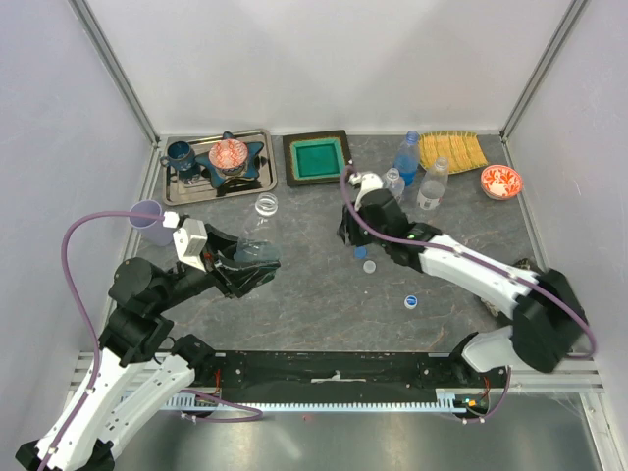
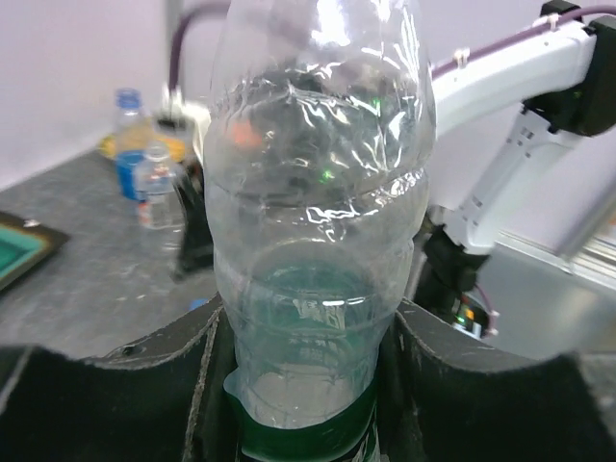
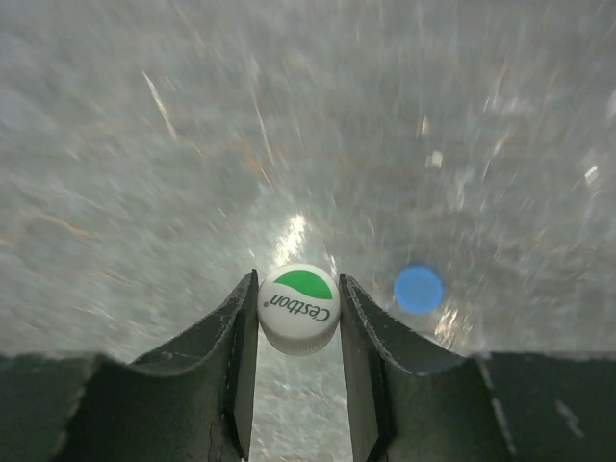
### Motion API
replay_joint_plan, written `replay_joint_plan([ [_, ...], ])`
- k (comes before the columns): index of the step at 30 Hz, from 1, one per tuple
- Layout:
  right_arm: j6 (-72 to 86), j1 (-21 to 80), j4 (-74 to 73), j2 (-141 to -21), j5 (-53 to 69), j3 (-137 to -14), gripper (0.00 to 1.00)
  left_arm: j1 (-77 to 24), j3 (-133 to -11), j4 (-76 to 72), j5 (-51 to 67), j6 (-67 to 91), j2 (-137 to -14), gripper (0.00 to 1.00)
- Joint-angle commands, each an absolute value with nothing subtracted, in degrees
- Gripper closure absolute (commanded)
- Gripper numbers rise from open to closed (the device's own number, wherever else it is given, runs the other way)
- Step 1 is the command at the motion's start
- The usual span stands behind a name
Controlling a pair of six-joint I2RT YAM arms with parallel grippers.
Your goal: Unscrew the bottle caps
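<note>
My left gripper [image 1: 251, 261] is shut on a clear bottle with a green label [image 1: 263, 228], which stands with an open, capless mouth; it fills the left wrist view [image 2: 318, 241] between my fingers. My right gripper [image 1: 351, 236] is shut on the green-and-white cap [image 3: 298, 306] and holds it well above the table. A blue cap [image 1: 369, 265] lies on the table beside it and also shows in the right wrist view [image 3: 418, 289]. A blue-and-white cap [image 1: 411, 301] lies nearer the front. A blue-tinted bottle [image 1: 407, 157] and two clear bottles [image 1: 432, 184] stand at the back right.
A lilac cup [image 1: 149, 221] stands by the left arm. A metal tray [image 1: 257, 179] with a red-patterned bowl sits at the back left, with a green tray [image 1: 316, 157] beside it. A yellow cloth [image 1: 451, 149] and another red bowl [image 1: 501, 181] are at the back right.
</note>
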State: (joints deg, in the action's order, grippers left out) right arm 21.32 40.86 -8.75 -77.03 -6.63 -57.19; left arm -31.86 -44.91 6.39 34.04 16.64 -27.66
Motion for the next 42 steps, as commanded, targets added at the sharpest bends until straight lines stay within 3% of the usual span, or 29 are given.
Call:
replay_joint_plan([
  [1, 24.4, 42.6, -4.3, -84.6, -3.3, -55.4, 1.00, -31.6, -43.8, 10.1, 21.6, 12.0, -25.4, 0.47],
  [7, 25.9, 44.7, -1.6, -95.7, -3.2, -55.9, 1.00, -31.6, -43.2, 10.9, 21.1, 11.7, -24.8, 0.46],
  [18, 27.5, 46.5, -2.5, -103.8, -5.4, -57.9, 1.00, -31.6, -42.5, 11.0, 21.0, 11.5, -24.3, 0.45],
  [20, 27.5, 46.8, -3.0, -104.1, -6.0, -57.9, 0.94, -31.6, -42.5, 11.2, 20.9, 11.5, -24.3, 0.45],
  [24, 27.5, 47.4, -3.9, -104.0, -7.0, -57.7, 0.69, -31.6, -42.3, 11.3, 20.8, 11.4, -24.3, 0.44],
  [27, 27.6, 48.0, -4.1, -103.4, -7.6, -57.0, 0.58, -31.6, -42.2, 11.2, 20.8, 11.4, -24.3, 0.44],
  [37, 28.0, 48.5, -4.7, -101.4, -9.3, -56.2, 0.46, -31.6, -41.9, 11.0, 21.4, 11.6, -24.4, 0.44],
  [42, 27.2, 47.9, -7.2, -94.9, -12.2, -61.4, 0.33, -31.6, -41.8, 11.1, 21.6, 11.6, -24.6, 0.43],
])
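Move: The right hand holds the white Cestbon cap in the air; the bare tabletop it is bound for lies about 17 cm below, 5 cm to its left and 2 cm back. At that table level, the blue cap is roughly 2 cm ahead and 2 cm right of the hand, the plain white cap 2 cm back and 4 cm right, and the blue-rimmed cap 10 cm back and 13 cm right. From the left hand the spot is about 15 cm ahead, 9 cm right and 34 cm below. Still pinching the Cestbon cap, the right hand sinks fast, about 16 cm, drifting some 5 cm left, its fingers tipping nearly 20 degrees farther down, to set the cap on the table; it stops there and opens, letting go. The left hand keeps its grip on the open bottle, easing about 3 cm forward and down and 2 cm left with a slight counter-clockwise turn. ##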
